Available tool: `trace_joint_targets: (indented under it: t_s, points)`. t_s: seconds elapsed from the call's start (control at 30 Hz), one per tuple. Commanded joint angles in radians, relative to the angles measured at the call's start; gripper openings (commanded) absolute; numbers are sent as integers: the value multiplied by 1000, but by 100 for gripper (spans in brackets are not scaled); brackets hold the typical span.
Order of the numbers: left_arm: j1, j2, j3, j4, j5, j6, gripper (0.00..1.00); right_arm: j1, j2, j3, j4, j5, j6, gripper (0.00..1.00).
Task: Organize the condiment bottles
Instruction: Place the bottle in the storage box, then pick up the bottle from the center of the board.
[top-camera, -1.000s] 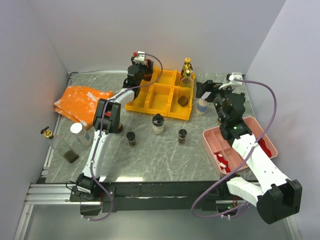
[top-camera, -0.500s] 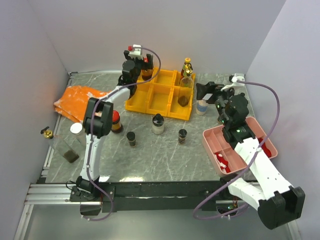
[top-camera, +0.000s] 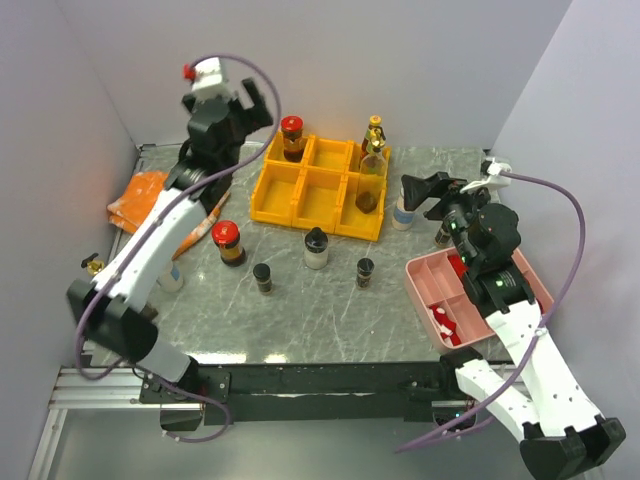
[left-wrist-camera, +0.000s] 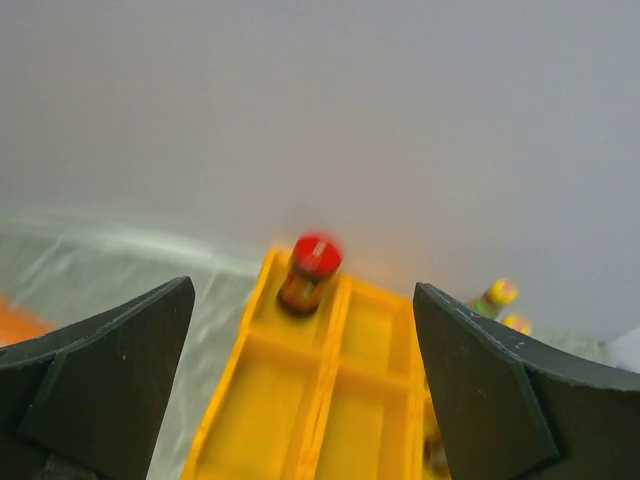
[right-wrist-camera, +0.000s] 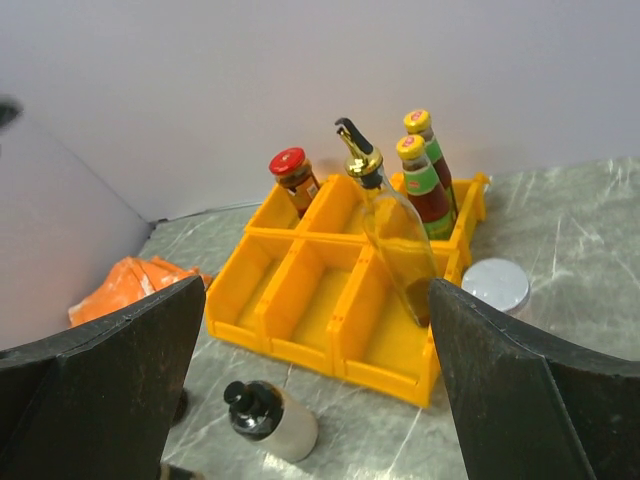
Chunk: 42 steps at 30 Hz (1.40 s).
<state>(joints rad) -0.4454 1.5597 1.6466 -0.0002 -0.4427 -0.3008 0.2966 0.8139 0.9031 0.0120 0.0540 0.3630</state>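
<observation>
A red-capped jar (top-camera: 292, 136) (left-wrist-camera: 311, 271) (right-wrist-camera: 294, 177) stands in the back left compartment of the yellow bins (top-camera: 318, 195) (left-wrist-camera: 322, 390) (right-wrist-camera: 300, 305). My left gripper (top-camera: 257, 104) hangs open above and to the left of it, holding nothing. A tall clear bottle with a gold pourer (top-camera: 371, 178) (right-wrist-camera: 397, 235) and two yellow-green-capped bottles (top-camera: 375, 129) (right-wrist-camera: 426, 170) fill the right compartments. On the table stand another red-capped jar (top-camera: 229, 243), two small dark jars (top-camera: 262, 277) (top-camera: 365, 272) and a black-capped bottle (top-camera: 316, 248) (right-wrist-camera: 273, 421). My right gripper (top-camera: 428, 190) is open near a silver-capped jar (top-camera: 402, 213) (right-wrist-camera: 497, 285).
An orange cloth (top-camera: 138, 195) (right-wrist-camera: 122, 287) lies at the left. A gold-capped bottle (top-camera: 96, 266) stands by the left edge, near a silver-capped jar (top-camera: 170, 276) half hidden by my left arm. A pink tray (top-camera: 428, 276) with small red and white packets sits at the right.
My left gripper opened, left the red-capped jar in the back left compartment, then rose and drew back to the left. My right arm shifted slightly to the right.
</observation>
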Motion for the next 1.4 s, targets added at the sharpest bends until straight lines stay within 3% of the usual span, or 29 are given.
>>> trace_joint_targets:
  t_s: [0.0,0.17,0.37,0.8,0.97,1.17,1.37]
  points:
    - [8,-165,-218,-323,-100,-210,96,3,-27,57,-89,-11,59,100]
    - [-16,-364,-552,-268,-82,-270,97,4,-64,-21,-18,-144,89,100]
    - [-105,-467,-787,-115,-272,-265,96,6,-93,-61,19,-227,111,100]
    - [-177,-475,-988,61,-513,-285,97,4,-98,-70,14,-210,73,100]
    - [-177,-513,-1102,235,-447,-216,98,6,-84,-75,17,-217,73,100]
    - [-177,-454,-1131,350,-436,-184,99,4,-84,-87,28,-223,74,100]
    - [-177,-366,-1088,336,-441,-204,99,6,-97,-89,22,-214,70,100]
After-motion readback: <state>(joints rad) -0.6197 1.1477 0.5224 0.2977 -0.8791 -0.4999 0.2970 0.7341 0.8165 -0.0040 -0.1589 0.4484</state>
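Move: The red-lidded jar still on the table is the left hand's next: roughly 9 cm back, 8 left and 30 below. The small black-capped bottle stands about 8 cm nearer the base and 7 right of that jar; the yellow storage box lies 10 cm ahead and 16 right of the left hand, the orange cloth 4 ahead and 21 left. From the right hand the jar is some 7 cm ahead, 39 left, 23 below. The open left hand sinks about 28 cm and back 14 towards the red-lidded jar; right eases back-left. ##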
